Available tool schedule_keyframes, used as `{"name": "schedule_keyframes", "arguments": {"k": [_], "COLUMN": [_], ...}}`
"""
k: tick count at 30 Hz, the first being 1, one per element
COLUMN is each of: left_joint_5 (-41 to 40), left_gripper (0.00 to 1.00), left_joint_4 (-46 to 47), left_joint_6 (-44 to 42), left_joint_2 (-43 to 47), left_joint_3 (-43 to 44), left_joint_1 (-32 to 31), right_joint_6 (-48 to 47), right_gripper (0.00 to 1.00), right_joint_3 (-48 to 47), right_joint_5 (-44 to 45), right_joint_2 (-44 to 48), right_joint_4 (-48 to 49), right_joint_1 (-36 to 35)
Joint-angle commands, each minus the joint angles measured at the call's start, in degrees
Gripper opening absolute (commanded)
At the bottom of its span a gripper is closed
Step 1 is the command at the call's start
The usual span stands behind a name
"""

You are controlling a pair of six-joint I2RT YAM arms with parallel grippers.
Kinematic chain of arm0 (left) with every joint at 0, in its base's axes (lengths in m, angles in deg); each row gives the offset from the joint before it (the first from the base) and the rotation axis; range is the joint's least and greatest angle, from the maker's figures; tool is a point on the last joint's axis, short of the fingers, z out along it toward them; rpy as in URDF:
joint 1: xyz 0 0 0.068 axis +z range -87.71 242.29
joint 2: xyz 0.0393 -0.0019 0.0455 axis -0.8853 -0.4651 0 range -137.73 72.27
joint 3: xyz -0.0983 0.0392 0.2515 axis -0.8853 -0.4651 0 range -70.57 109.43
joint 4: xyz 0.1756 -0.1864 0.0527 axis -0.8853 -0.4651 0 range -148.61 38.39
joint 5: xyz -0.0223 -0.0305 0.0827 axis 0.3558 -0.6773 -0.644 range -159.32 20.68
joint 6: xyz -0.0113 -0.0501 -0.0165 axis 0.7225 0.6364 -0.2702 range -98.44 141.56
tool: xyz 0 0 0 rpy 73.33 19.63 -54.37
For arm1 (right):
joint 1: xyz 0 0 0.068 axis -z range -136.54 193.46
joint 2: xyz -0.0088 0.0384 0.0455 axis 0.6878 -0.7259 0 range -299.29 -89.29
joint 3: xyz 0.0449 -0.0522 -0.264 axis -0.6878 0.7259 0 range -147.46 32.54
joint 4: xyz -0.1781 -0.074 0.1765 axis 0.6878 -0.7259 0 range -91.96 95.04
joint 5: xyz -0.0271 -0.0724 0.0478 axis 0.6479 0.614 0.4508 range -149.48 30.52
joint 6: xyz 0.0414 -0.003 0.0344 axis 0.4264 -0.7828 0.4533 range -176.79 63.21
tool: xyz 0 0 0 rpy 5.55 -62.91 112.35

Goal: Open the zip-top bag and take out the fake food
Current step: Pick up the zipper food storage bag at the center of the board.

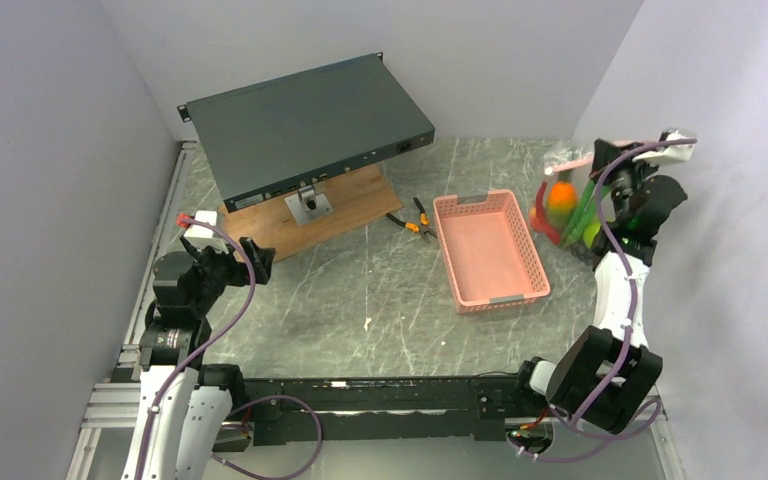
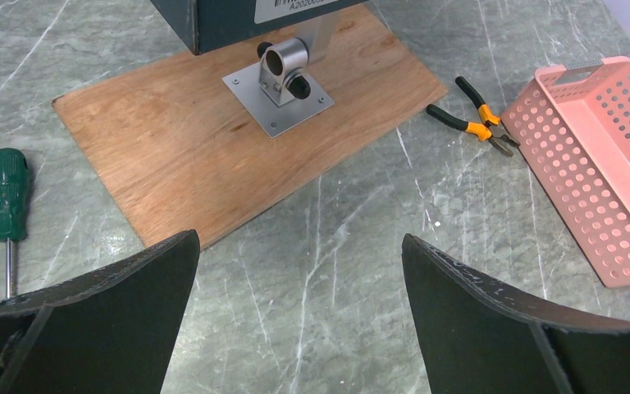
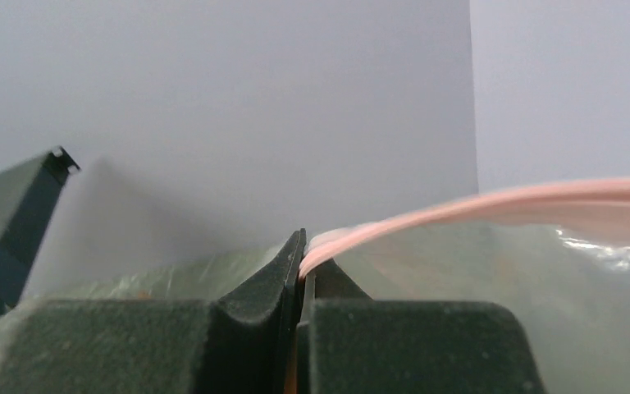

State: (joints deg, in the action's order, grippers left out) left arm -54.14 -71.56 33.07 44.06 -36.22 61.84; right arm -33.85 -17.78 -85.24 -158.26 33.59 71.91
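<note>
The zip-top bag (image 1: 570, 195) hangs in the air at the far right, just right of the pink basket. My right gripper (image 1: 600, 160) is shut on its pink zip strip (image 3: 476, 205) and holds it up. Through the clear plastic I see the fake food: an orange-green mango (image 1: 560, 205), red pieces (image 1: 541, 222), green pods (image 1: 582, 210) and a green apple (image 1: 592, 236). In the right wrist view the strip runs from the shut jaws (image 3: 302, 261) up to the right. My left gripper (image 1: 250, 258) is open and empty, well above the table at the left (image 2: 299, 271).
A pink slotted basket (image 1: 505, 285) lies right of centre, empty. Orange-handled pliers (image 1: 412, 220) lie beside it. A dark flat metal box (image 1: 305, 125) stands on a wooden board (image 1: 350, 205) at the back. A green-handled screwdriver (image 2: 8, 197) lies left of the board.
</note>
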Motion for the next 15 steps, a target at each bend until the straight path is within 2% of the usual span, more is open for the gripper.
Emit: {"name": "schedule_keyframes", "arguments": {"k": [1,6,15], "left_joint_5": [0.63,1.02,1.83], "left_gripper": [0.99,0.99,0.99], "left_joint_4": [2.01,2.23,2.50], "left_joint_6": [-0.16,-0.15,-0.25], "left_joint_2": [0.50,0.74,1.05], "left_joint_3": [0.10,0.02,0.02], "left_joint_1": [0.28,0.27,0.27], "right_joint_6": [-3.25,-3.06,0.94], "right_gripper": [0.00,0.00,0.00], "right_joint_3": [-9.42,-13.38,-17.52], "right_joint_5": [0.75,-2.67,-16.05], "right_joint_2": [0.67,2.35,6.14], "right_joint_4": [0.75,-1.61,-7.41], "right_joint_1": [-0.80,-2.18,-7.54]}}
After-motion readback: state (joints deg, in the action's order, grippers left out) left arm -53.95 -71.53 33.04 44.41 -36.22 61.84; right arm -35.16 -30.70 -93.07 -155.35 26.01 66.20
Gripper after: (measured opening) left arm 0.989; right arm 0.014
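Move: The right fingers already hold the zip-top bag by its pink-edged rim, with the fake food hanging some 15 cm below them. From that hand the pink basket lies about 23 cm to the left, 7 cm back and roughly 28 cm down; the pliers lie on the table some 45 cm left, level with it, about 32 cm below. For the idle left hand, the basket is roughly 65 cm to the right, 8 cm ahead and 17 cm lower. Keep the right gripper shut on the bag's pink-edged rim and carry the bag up about 9 cm, nearly straight at first. As the rise tapers off, sweep some 7 cm left, to the basket's side, turning the hand about 15 degrees counter-clockwise and tipping the fingers slightly up. ##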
